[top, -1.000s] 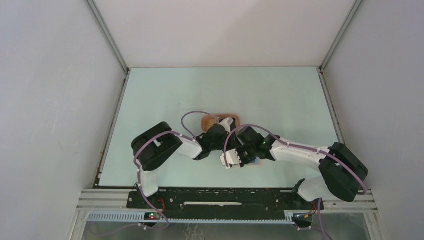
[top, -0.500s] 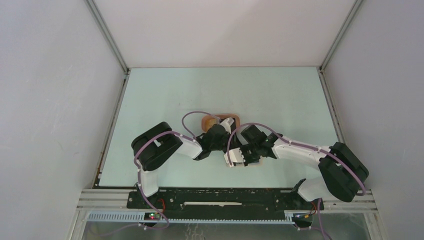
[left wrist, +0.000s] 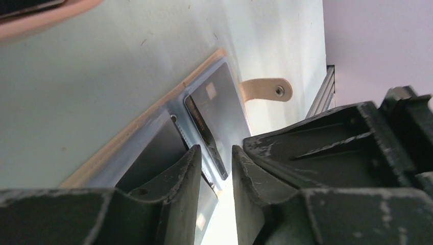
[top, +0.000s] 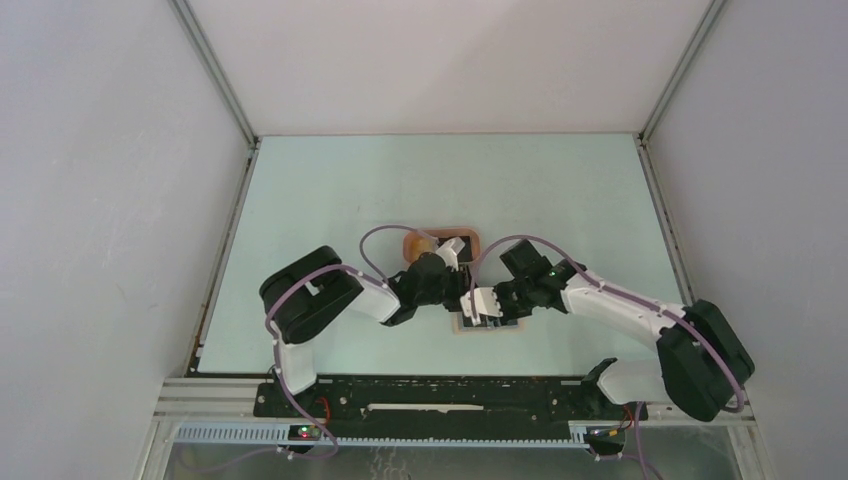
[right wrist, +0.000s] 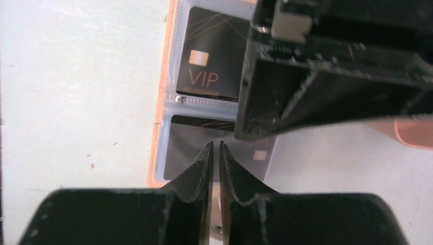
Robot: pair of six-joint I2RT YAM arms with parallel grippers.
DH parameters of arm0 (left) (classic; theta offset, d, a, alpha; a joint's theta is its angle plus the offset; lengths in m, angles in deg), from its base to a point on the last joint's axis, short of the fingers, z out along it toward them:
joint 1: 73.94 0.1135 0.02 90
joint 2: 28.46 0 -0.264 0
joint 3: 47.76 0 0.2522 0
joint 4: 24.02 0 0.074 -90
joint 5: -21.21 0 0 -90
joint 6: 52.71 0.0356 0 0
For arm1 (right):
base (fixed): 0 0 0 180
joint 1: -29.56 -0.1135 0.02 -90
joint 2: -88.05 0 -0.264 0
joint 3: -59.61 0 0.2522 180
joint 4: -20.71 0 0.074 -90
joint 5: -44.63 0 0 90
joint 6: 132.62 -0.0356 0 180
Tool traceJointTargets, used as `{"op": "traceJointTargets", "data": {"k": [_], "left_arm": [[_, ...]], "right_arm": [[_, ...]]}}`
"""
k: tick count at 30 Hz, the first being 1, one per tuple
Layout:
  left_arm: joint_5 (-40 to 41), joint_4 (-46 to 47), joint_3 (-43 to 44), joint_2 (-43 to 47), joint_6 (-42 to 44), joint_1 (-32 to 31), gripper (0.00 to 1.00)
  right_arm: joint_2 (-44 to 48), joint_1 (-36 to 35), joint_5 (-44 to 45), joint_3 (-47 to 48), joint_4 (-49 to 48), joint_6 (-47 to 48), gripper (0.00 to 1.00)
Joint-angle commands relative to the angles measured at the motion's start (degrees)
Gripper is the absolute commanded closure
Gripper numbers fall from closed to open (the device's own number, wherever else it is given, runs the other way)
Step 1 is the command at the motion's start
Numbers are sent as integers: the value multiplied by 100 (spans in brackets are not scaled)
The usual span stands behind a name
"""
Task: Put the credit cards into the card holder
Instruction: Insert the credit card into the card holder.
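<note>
The card holder lies open on the table, tan rim around clear sleeves; its snap tab sticks out to one side. A black VIP credit card sits in the far sleeve and a second black card in the near one. From the left wrist, a dark card shows tilted at the fold. My right gripper hovers over the near sleeve, its jaws a narrow slit apart with nothing between. My left gripper is open and empty just above the holder.
A salmon-pink oval tray stands just behind the two grippers, its corner also in the right wrist view. The left gripper's black body overhangs the holder's left side. Grey walls enclose the table on three sides.
The right arm has swung right and back, uncovering part of the holder. Its jaws have parted from shut to a thin slit. The left jaws have widened a little.
</note>
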Motion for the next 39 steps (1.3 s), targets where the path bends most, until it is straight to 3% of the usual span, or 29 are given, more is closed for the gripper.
{"op": "traceJointTargets", "data": {"k": [1,9,15,20,24,30,35,39], "left_arm": [[75,-238,-368,368,425,20,65],[263,-138,-703,1168,846,-43,64],[609,-170,-941,2221,1595,-197,64],[1104,-1051,-840,3270,2460,-489,63],[1496,-1450,-830,4079,2951,-725,62],[1680,-1733,-948,5115,3223,-756,61],[1940,-1807,-1076,5772,3397,-756,46],[2071,-1706,-1232,5995,3362,-756,26]], "right_arm": [[563,177,-678,174,528,50,80],[956,853,-1667,613,1159,-529,73],[1126,1273,-2285,974,1447,-1831,67],[1448,1598,-2576,1000,1565,-2629,61],[1607,2077,-2969,1000,1549,-3139,49],[1290,2386,-3252,1123,1835,-3545,47],[514,2389,-3595,1489,2505,-3576,47],[139,2247,-3223,1519,2388,-3833,47]]}}
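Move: Below both hands, only about 2 cm down, lies the card holder: its middle is some 3 cm right and 1 cm back of the left hand, and about 4 cm left of the right hand, level with it. The card in its right pocket sits right under the right fingertips, the left pocket's card about 8 cm to the left of that one. The tray's middle stands some 15 cm ahead and 8 cm left of the left hand. Backing off the card holder with both arms: the left hand eases left and slightly back, then climbs fast, about 23 cm up and 9 cm left in all, its fingertips tilting up some 50 degrees and spreading late on. The right hand rises about 11 cm off the right pocket, drawing a little back, while its wrist turns clockwise and tilts and its nearly shut fingers open to about half. ##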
